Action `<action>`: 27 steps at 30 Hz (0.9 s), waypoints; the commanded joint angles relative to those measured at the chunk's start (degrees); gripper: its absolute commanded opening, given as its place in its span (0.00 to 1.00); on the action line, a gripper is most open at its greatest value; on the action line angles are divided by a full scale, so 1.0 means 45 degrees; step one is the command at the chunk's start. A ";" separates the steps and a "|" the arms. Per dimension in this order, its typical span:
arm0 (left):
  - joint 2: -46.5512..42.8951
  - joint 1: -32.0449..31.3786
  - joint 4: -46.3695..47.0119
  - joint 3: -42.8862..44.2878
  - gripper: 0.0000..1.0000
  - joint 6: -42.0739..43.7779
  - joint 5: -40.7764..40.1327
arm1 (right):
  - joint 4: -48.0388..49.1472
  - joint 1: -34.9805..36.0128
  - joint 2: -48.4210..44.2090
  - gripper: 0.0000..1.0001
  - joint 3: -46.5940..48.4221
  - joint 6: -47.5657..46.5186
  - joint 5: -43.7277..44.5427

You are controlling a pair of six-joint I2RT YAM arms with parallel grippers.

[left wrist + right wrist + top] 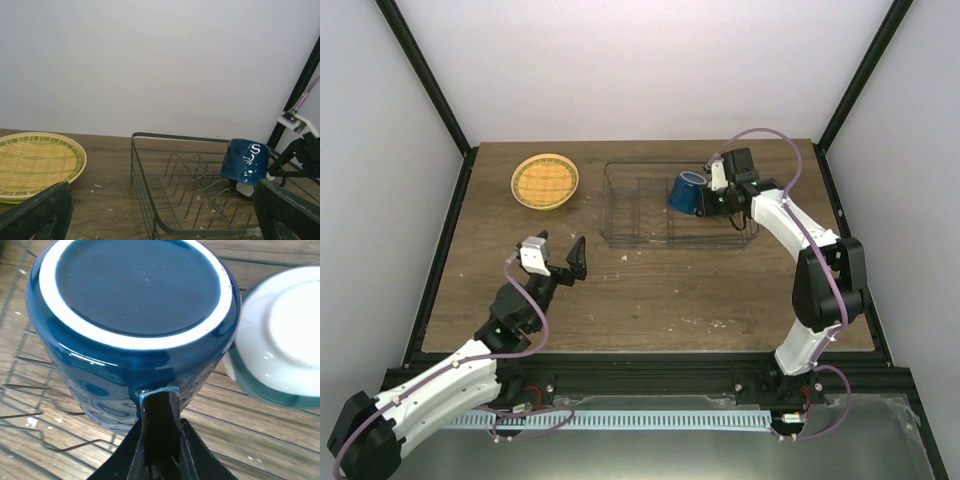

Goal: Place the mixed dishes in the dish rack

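The round yellow-orange plate with a grid face lies on the table left of the dish rack; a yellow-green edge shows under it. My right gripper is shut on the handle of the dark blue mug. It holds the mug base-up over the rack's right half. A small cup with a white bottom sits upside down right beside the mug. My left gripper is open and empty, on the near side of the rack's left end.
The rack's upright wire dividers stand bare in its left and middle parts. White crumbs dot the wooden table. Black frame posts rise at the back corners.
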 commanded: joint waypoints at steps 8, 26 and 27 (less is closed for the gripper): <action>-0.0178 -0.0013 -0.1134 -0.0169 1.00 -0.0133 -0.0302 | 0.0185 -0.0035 0.0137 0.01 0.0401 -0.0377 0.3047; 0.0141 -0.0024 -0.0964 -0.0175 1.00 -0.0022 -0.0516 | 0.1004 0.0655 0.2089 0.03 0.1303 -0.0984 0.4417; 0.0194 -0.0017 -0.0947 -0.0168 1.00 -0.0021 -0.0517 | 0.1042 0.0665 0.2158 0.04 0.1312 -0.1018 0.4577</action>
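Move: The right hand holds the upside-down blue mug by its handle, the mug's body about 3 cm ahead and 4 cm left of it. Its place in the dish rack lies roughly 5 cm ahead, 3 cm left and 6 cm down; the white-and-green cup stands some 4 cm ahead, 4 cm right and 6 cm below the hand. From the empty left hand, that place is about 20 cm ahead, 28 cm right and 15 cm lower. Right hand lowers the still-gripped mug about 5 cm and slightly forward into the rack, rolling left-side-down 15 degrees. ##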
